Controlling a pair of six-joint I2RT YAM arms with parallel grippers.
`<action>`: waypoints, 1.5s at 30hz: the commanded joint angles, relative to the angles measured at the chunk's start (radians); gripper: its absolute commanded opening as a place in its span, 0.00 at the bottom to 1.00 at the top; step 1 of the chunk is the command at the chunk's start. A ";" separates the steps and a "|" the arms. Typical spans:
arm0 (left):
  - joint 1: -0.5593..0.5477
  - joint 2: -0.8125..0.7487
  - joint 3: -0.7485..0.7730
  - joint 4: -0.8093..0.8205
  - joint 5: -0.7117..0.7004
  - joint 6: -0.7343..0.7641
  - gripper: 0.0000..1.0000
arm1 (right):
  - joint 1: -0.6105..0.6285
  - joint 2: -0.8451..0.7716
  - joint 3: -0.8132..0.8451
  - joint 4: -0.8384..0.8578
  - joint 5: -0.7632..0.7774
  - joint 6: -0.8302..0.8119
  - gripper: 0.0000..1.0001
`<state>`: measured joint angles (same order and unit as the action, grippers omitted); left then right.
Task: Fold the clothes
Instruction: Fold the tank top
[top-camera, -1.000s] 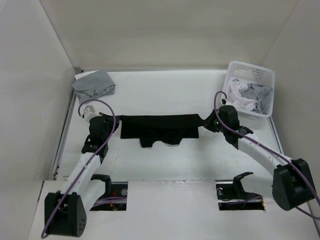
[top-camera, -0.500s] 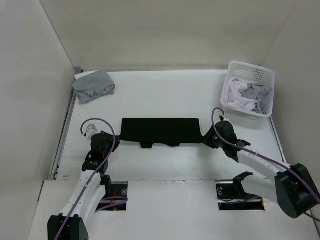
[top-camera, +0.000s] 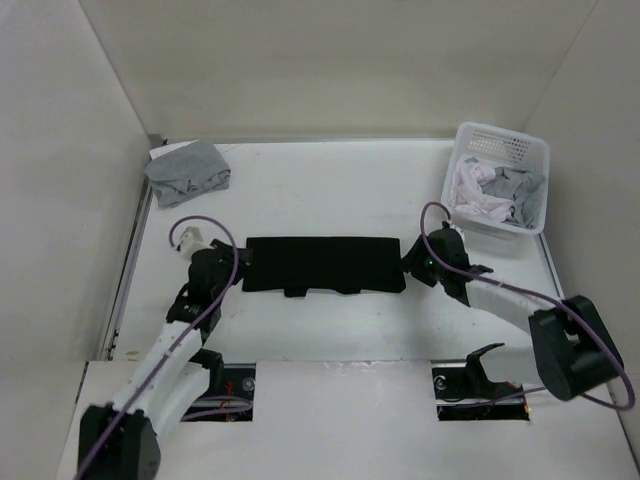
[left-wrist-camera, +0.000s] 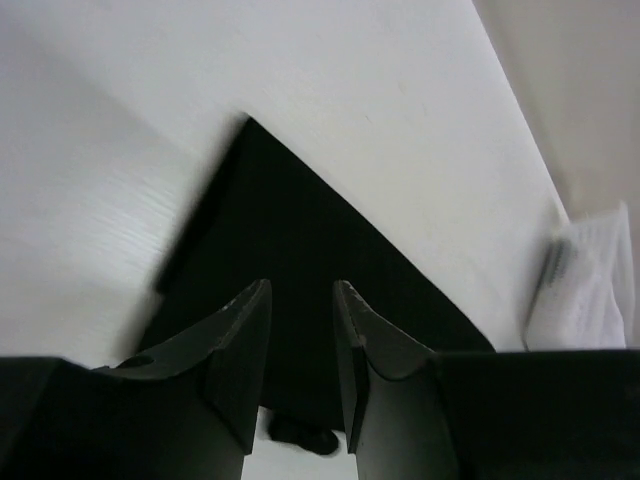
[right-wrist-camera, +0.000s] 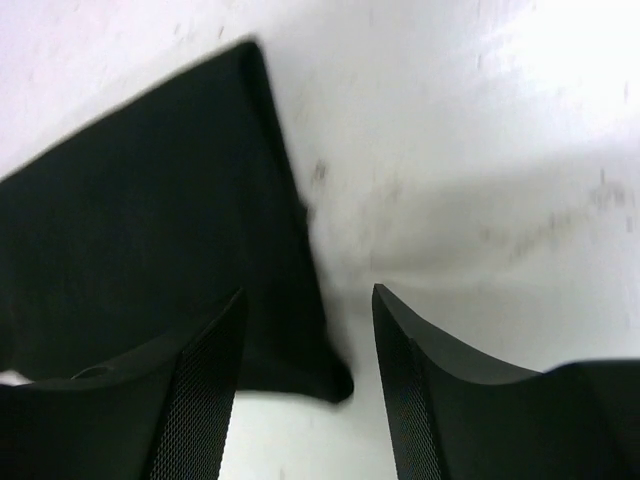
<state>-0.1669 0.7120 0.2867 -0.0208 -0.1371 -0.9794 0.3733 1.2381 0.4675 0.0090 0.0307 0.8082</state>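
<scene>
A black garment (top-camera: 325, 263) lies flat on the white table as a long folded strip. My left gripper (top-camera: 238, 262) sits at its left end, open. In the left wrist view its jaws (left-wrist-camera: 300, 290) stand apart over the black cloth (left-wrist-camera: 300, 220), nothing pinched between them. My right gripper (top-camera: 410, 262) is at the strip's right end. In the right wrist view it (right-wrist-camera: 309, 292) is half open, with the black garment's corner (right-wrist-camera: 150, 220) lying loose on the table by the left finger (right-wrist-camera: 205, 400).
A folded light grey garment (top-camera: 187, 172) rests at the table's back left corner. A white lattice basket (top-camera: 497, 137) at the back right holds white, pale pink and grey clothes (top-camera: 490, 192). Walls close the table on three sides.
Both grippers have opened and let go of the black garment's ends. The garment, which hung sagging between them, now lies flat on the table as a neat strip.
</scene>
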 joint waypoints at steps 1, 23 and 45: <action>-0.204 0.177 0.080 0.208 -0.054 -0.035 0.29 | -0.018 0.115 0.062 0.121 -0.001 -0.020 0.57; -0.475 0.672 0.097 0.473 -0.130 -0.018 0.27 | 0.031 0.182 -0.050 0.310 -0.068 0.169 0.22; -0.310 0.107 0.201 0.093 -0.125 0.116 0.28 | 0.416 -0.008 0.368 -0.185 0.225 0.016 0.03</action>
<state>-0.5217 0.8879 0.4484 0.1501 -0.2604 -0.9051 0.7319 1.1484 0.7204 -0.0971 0.1940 0.8562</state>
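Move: The tank top's right end lies almost under the right hand, about 1 cm ahead, 2 cm left and 3 cm below. The tank top's middle is some 18 cm to the left hand's right, level fore and aft, and 9 cm below it. The basket stands about 22 cm ahead and 23 cm right of the right hand; the grey cloth is about 24 cm ahead and 15 cm left of the left hand. Right fingers pinch the tank top's right end, lifting it up-left; left hand dips 18 cm rightward, then rises. ##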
